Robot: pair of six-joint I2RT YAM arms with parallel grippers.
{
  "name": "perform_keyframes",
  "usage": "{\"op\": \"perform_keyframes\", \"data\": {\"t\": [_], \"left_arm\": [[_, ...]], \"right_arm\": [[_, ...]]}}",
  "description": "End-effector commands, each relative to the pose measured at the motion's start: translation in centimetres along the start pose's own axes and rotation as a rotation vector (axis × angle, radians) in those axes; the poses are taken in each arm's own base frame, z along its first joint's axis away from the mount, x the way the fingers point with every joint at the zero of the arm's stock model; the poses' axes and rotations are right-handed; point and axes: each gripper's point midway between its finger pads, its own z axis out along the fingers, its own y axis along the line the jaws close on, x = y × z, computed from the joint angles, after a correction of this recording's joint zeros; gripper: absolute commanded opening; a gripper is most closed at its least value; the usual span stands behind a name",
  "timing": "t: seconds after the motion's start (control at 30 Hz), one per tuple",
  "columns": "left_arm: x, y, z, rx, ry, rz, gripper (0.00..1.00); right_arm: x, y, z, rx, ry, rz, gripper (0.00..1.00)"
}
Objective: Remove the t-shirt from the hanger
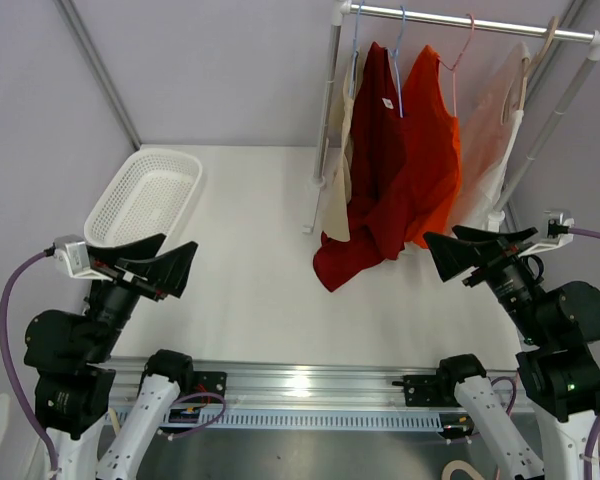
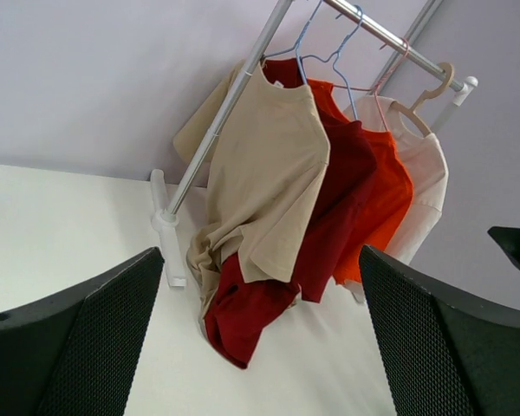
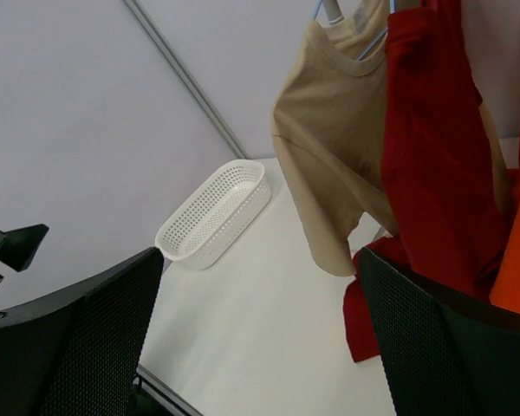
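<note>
Several t-shirts hang on hangers from a metal rail (image 1: 460, 17) at the back right: a beige one (image 1: 342, 160), a dark red one (image 1: 375, 170) whose hem reaches the table, an orange one (image 1: 432, 140) and a pale pink one (image 1: 495, 130). The left wrist view shows the beige (image 2: 269, 173), dark red (image 2: 338, 217) and orange (image 2: 386, 199) shirts. My left gripper (image 1: 165, 262) is open and empty at the near left. My right gripper (image 1: 475, 250) is open and empty, just in front of the shirts' lower edges.
A white perforated basket (image 1: 145, 195) stands at the back left; it also shows in the right wrist view (image 3: 215, 212). The rack's white upright and foot (image 1: 320, 170) stand left of the shirts. Grey walls close in both sides.
</note>
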Motion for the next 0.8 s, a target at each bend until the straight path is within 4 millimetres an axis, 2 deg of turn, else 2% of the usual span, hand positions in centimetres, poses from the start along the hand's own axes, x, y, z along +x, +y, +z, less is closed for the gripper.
{"op": "perform_keyframes", "data": {"t": [0.0, 0.13, 0.17, 0.23, 0.27, 0.3, 0.33, 0.37, 0.4, 0.43, 0.47, 0.5, 0.53, 0.57, 0.6, 0.67, 0.7, 0.73, 0.77], "left_arm": [[0.0, 0.4, 0.7, -0.023, 0.021, 0.019, 0.99], [0.2, 1.2, 2.1, -0.049, 0.033, 0.025, 1.0], [0.0, 0.9, 2.5, -0.041, 0.046, 0.025, 0.99], [0.8, 1.2, 4.2, -0.047, 0.124, 0.024, 1.0], [0.5, 0.5, 4.7, -0.021, 0.141, 0.029, 0.99], [0.1, 0.1, 5.2, -0.005, 0.151, 0.03, 1.0], [-0.1, -0.1, 6.4, 0.0, 0.169, 0.025, 0.99], [0.1, -0.1, 6.9, 0.002, 0.184, 0.011, 0.99], [0.0, -0.3, 7.3, 0.007, 0.193, 0.0, 1.0], [-0.1, -0.5, 7.8, 0.018, 0.199, -0.01, 0.99], [-0.2, -1.0, 8.3, 0.036, 0.212, -0.023, 0.99], [-0.7, -2.0, 8.5, 0.082, 0.215, -0.024, 0.99], [-1.1, -2.6, 8.8, 0.099, 0.215, -0.026, 0.99], [-0.5, -2.4, 9.9, 0.096, 0.247, -0.024, 1.0], [-2.8, -3.9, 9.8, 0.13, 0.207, -0.001, 1.0], [-2.7, -3.8, 11.0, 0.1, 0.251, 0.036, 0.99], [-4.2, -4.6, 11.4, 0.117, 0.221, 0.06, 0.99], [-4.3, -4.3, 11.9, 0.098, 0.226, 0.073, 0.99], [-4.1, -4.3, 12.6, 0.093, 0.255, 0.084, 0.99]], "right_arm": [[-0.3, -1.0, 0.2, 0.055, -0.007, -0.028, 0.99], [-1.7, -1.6, 0.7, 0.093, -0.05, -0.054, 1.0], [-2.1, -3.0, 1.7, 0.166, -0.056, -0.043, 1.0], [-3.8, -3.2, 2.4, 0.221, -0.048, -0.067, 1.0], [-3.8, -5.0, 4.4, 0.302, -0.005, -0.07, 1.0], [-5.8, -4.2, 4.8, 0.304, -0.031, -0.083, 0.99], [-6.2, -5.1, 5.3, 0.356, -0.022, -0.097, 1.0], [-6.5, -6.5, 6.8, 0.417, -0.008, -0.105, 0.99], [-7.1, -7.0, 7.3, 0.447, -0.016, -0.114, 1.0], [-8.8, -6.7, 7.4, 0.472, -0.047, -0.118, 1.0], [-9.8, -7.6, 7.5, 0.534, -0.076, -0.125, 1.0], [-9.6, -8.8, 8.9, 0.577, -0.054, -0.136, 0.99], [-11.2, -8.6, 8.9, 0.601, -0.081, -0.149, 1.0], [-11.8, -9.2, 9.2, 0.639, -0.082, -0.174, 0.99], [-11.3, -11.3, 10.4, 0.725, -0.046, -0.201, 1.0], [-12.6, -13.0, 11.2, 0.828, -0.035, -0.26, 0.99], [-13.7, -12.4, 10.7, 0.829, -0.058, -0.278, 0.99], [-13.3, -13.6, 11.9, 0.857, -0.029, -0.297, 1.0], [-14.6, -13.4, 12.0, 0.86, -0.052, -0.314, 0.99]]}}
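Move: The upper part of the orange shirt on the pink hanger is roughly 24 cm ahead of the right hand, some 5 cm right and 5 cm higher. From that hand, the dark red shirt's top is about 22 cm ahead, 7 cm left; the white shirt's about 24 cm ahead, 15 cm right, both slightly above it. The left hand has the orange shirt about 26 cm ahead, 46 cm right and 6 cm up. Towards the hanging shirts, the right hand sweeps forward about 19 cm, drifting right and rising some 6 cm, while its wrist swings clockwise nearly 40 degrees and tips down, facing the orange shirt and pink hanger. The left hand also advances, about 10 cm, veering right and then up towards the rack, turning slightly clockwise and down. Both grippers stay wide open. ##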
